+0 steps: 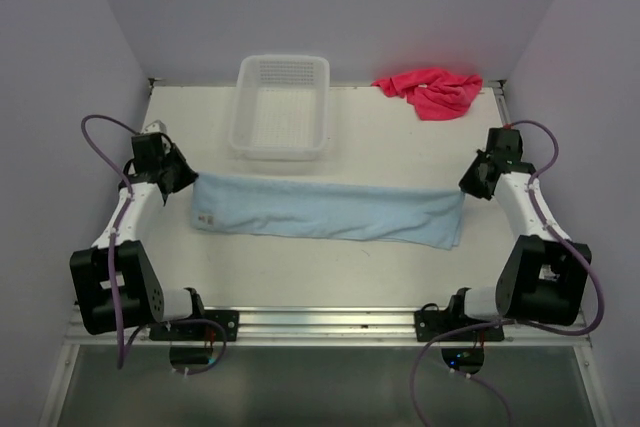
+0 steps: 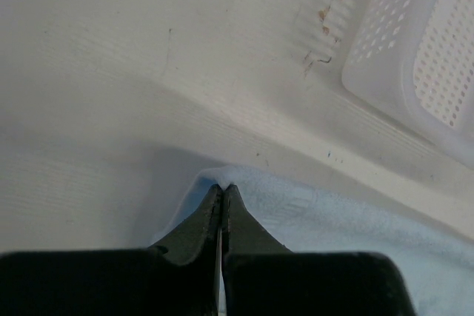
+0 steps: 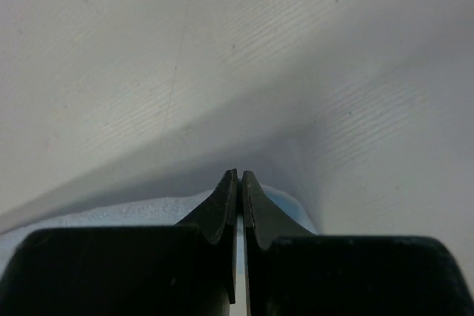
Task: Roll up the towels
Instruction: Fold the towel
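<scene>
A light blue towel (image 1: 330, 212) lies folded into a long strip across the middle of the table. My left gripper (image 1: 185, 177) is shut on its far left corner, where the cloth (image 2: 326, 216) bunches at the fingertips (image 2: 223, 187). On the other end, my right gripper (image 1: 470, 184) pinches the far right corner, with blue cloth (image 3: 111, 212) showing around its fingertips (image 3: 239, 174). The pink-red towel (image 1: 432, 90) lies crumpled at the back right, away from both grippers.
A white mesh basket (image 1: 281, 107) stands at the back centre, just behind the blue towel; its corner (image 2: 415, 57) shows in the left wrist view. Walls close in the table on the left, right and back.
</scene>
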Controlling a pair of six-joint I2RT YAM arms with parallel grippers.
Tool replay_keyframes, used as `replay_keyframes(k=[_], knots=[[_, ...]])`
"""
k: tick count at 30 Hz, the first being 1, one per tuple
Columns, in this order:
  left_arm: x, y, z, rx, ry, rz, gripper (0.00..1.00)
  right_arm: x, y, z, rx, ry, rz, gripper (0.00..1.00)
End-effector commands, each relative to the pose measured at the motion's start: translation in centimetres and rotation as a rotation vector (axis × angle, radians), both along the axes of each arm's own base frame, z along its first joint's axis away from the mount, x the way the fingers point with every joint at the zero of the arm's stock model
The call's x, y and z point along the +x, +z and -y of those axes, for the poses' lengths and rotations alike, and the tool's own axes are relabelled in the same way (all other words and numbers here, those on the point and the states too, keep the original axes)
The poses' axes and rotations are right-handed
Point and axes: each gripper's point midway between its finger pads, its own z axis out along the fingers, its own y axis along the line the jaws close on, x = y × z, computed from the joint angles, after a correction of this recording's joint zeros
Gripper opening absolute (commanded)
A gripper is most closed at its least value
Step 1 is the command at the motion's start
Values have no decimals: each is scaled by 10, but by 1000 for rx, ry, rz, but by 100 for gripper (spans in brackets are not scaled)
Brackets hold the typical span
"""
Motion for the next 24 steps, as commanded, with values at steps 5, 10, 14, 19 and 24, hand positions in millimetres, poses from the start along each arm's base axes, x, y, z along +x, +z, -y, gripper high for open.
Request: replay_keyframes(k=[5, 10, 14, 19, 24], knots=[[38, 2, -11, 17, -17, 35, 0, 51, 9, 17, -55, 4, 60, 0], [50, -7, -13, 8, -20, 13, 0, 65, -7, 19, -51, 22, 28, 0], [54, -23, -20, 20, 9, -39, 22, 75, -20, 20, -47, 30, -7, 37], [58, -16, -28, 50, 33, -39, 43, 78, -24, 29, -74, 17, -56, 59], [57, 12, -29, 82, 25, 28, 49, 71, -6, 33, -122, 28, -38, 63]])
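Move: Both closed grippers still hold the far corners of the blue towel's folded-over edge, some 5 cm above the table. The left one's laying spot is about 3 cm ahead and 4 cm below; the white basket's middle lies roughly 19 cm ahead and 20 cm to its right. The right one's spot is about 5 cm ahead, 1 cm to its right and 4 cm below, with the red towel roughly 27 cm ahead and 7 cm to its left. Still pinching the blue towel's far corners, both hands lower them about 3 cm while carrying them forward, the left some 3 cm and the right some 5 cm, then open wide and let go. The opened fingers drift on forward a little, the left also slightly left and the right slightly right, sinking until near the end, when both begin to lift. ##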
